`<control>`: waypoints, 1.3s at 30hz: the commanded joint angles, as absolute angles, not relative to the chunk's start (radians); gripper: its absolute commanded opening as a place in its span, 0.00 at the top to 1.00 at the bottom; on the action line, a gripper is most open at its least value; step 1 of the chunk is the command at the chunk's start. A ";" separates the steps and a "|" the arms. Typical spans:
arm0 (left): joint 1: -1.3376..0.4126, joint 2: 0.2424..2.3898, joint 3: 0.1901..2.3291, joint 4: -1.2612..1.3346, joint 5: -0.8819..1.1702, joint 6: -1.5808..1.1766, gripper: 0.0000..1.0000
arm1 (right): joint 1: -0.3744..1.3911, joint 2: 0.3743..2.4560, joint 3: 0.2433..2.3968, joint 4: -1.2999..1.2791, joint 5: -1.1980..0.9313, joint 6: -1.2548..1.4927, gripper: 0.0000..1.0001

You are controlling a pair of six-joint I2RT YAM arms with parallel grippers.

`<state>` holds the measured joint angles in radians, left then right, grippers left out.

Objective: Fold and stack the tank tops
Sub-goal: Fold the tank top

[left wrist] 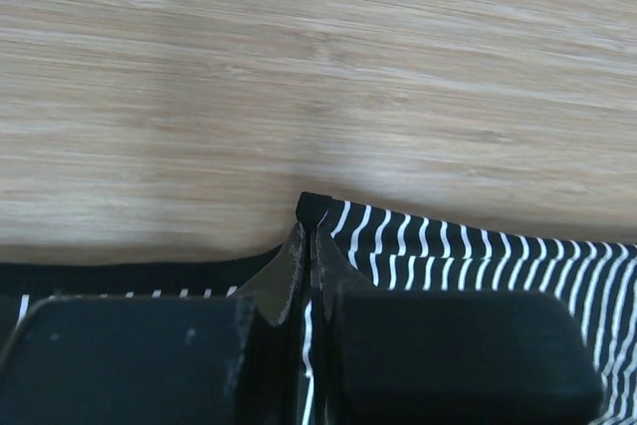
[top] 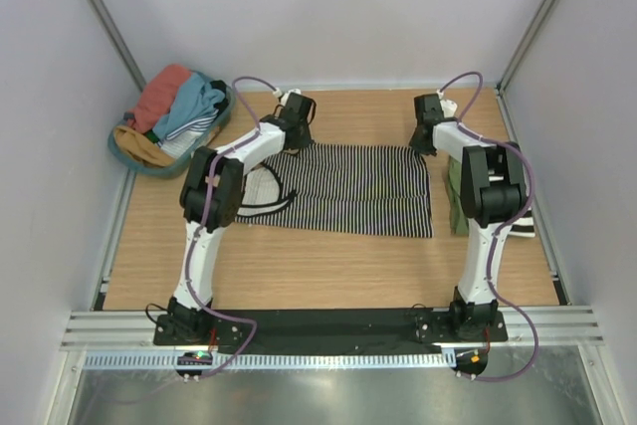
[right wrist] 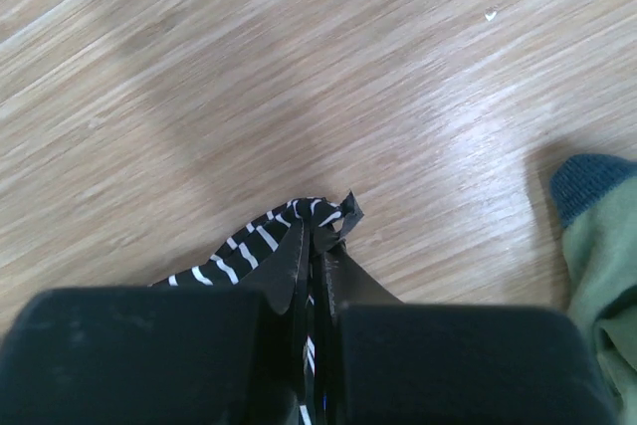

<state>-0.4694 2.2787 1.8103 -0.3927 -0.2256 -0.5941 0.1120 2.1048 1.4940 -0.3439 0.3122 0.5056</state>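
Note:
A black-and-white striped tank top [top: 353,189] lies spread flat across the middle of the wooden table. My left gripper [top: 295,142] is shut on its far left corner; in the left wrist view the striped cloth [left wrist: 468,246] is pinched between the fingertips [left wrist: 311,236]. My right gripper [top: 426,142] is shut on the far right corner, where a bunched striped edge [right wrist: 274,231] pokes out from the closed tips [right wrist: 317,236]. More tank tops [top: 179,106] in coral, teal and mustard are heaped in the basket. An olive green top [right wrist: 607,266] lies folded at the right.
A round teal basket [top: 134,159] stands at the back left corner. A small folded pile [top: 460,196] sits beside the right arm, with a striped piece showing by its near end. Walls and metal posts enclose the table on three sides.

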 commanded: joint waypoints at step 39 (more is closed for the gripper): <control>-0.589 1.684 1.034 0.129 -0.379 -0.591 1.00 | 0.135 1.437 0.819 -0.054 0.376 0.587 0.99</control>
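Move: Each shut hand holds one end of the tank top's far long edge, just above the table. The near long edge lies about 22 cm straight back from the left hand and 23 cm straight back from the right, at table level. The grey-lined armhole is some 10 cm left of the left hand and 12 cm back. The folded stack sits about 14 cm right of the right hand and 10 cm back. Both hands, still pinching the far edge, carry it back about 10 cm towards the near edge, rising some 5 cm. ##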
